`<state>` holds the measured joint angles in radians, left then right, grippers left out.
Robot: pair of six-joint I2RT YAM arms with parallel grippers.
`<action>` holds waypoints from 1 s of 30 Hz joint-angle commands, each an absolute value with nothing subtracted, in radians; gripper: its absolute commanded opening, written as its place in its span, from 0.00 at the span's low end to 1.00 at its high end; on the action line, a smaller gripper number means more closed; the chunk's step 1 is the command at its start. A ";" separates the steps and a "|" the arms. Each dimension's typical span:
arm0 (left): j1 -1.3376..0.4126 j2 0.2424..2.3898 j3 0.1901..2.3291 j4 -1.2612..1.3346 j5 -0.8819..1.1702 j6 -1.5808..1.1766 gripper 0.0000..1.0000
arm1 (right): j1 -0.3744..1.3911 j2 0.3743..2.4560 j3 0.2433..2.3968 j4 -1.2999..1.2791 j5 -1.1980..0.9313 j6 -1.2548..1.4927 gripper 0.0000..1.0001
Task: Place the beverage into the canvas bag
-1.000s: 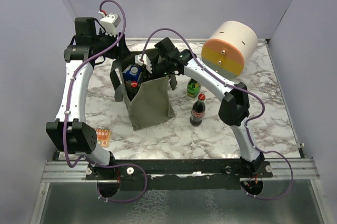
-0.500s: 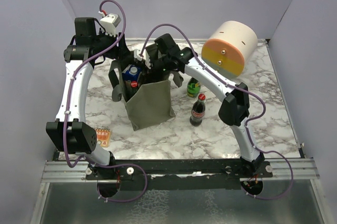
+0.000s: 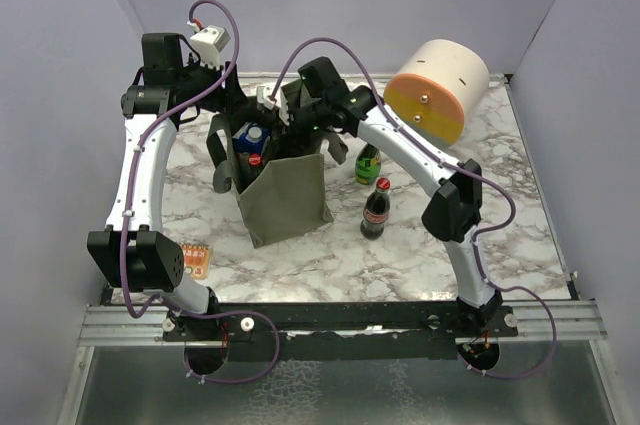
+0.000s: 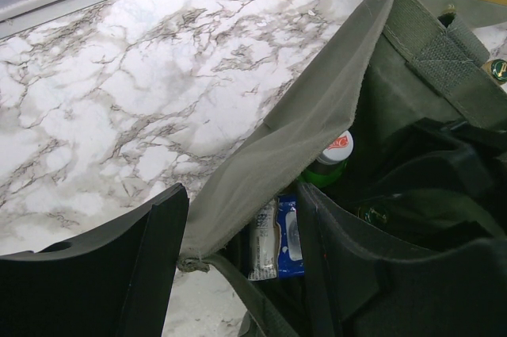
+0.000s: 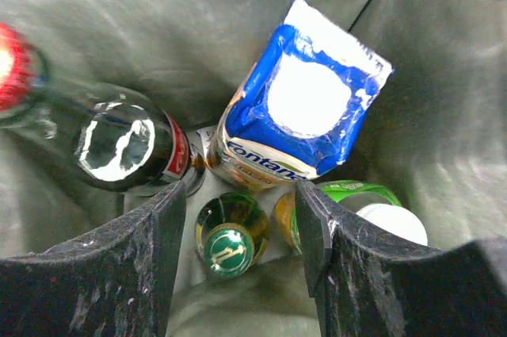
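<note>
The olive-green canvas bag (image 3: 285,195) stands upright in the middle of the marble table. In the right wrist view a beverage (image 5: 230,243), a green glass bottle with a green cap, stands on the bag's floor. My right gripper (image 5: 242,202) hangs open above it, with a finger on each side and neither touching it. From above, the right gripper (image 3: 283,115) is over the bag's mouth. My left gripper (image 4: 242,202) is open and straddles the bag's rim (image 4: 317,115), one finger outside and one inside. It sits at the bag's back left corner (image 3: 228,130).
Inside the bag are a blue carton (image 5: 297,111), a cola bottle (image 5: 119,143) and a green bottle with a white cap (image 5: 372,214). Outside stand a green bottle (image 3: 368,165) and a cola bottle (image 3: 376,208). A cream-and-orange cylinder (image 3: 437,90) lies back right, a snack pack (image 3: 197,259) front left.
My right gripper has opened and let go of the green-capped bottle inside the bag, and has risen a little from the bag's mouth. The left arm has not moved.
</note>
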<state>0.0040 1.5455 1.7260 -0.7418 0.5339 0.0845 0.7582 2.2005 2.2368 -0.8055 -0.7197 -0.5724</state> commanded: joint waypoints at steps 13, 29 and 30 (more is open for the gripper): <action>-0.003 1.542 1.733 -0.737 0.568 0.073 0.59 | 0.711 1.892 2.173 -0.699 -0.589 -0.497 0.58; -0.005 1.543 1.733 -0.726 0.578 0.058 0.59 | 0.439 1.664 1.819 -0.691 -0.459 -0.423 0.59; -0.006 1.543 1.733 -0.727 0.578 0.058 0.59 | 0.433 1.654 1.784 -0.689 -0.456 -0.427 0.59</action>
<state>0.0040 1.5459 1.7260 -0.7410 0.5354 0.0761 0.4545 1.7199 1.8912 -0.6971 -0.5049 -0.4374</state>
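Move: The green bottle still on the table stands about 20 cm to the right of the right hand, 5 cm ahead and 12 cm below. The Coke on the table is roughly 21 cm to this hand's right, 7 cm back. In the bag, the green bottle already set down is almost straight below, 12 cm down, with the orange bottle some 5 cm farther ahead. From the left hand the table's green bottle lies about 28 cm right, 1 cm ahead, 23 cm down. The green bottle in the bag is left behind as the right hand, its fingers already open and staying so, lifts about 14 cm up out of the canvas bag. It then swings some 18 cm right and a little forward over the bag's right wall, turning about 30 degrees clockwise and sinking slightly at the end, to come high above the green bottle on the table. ##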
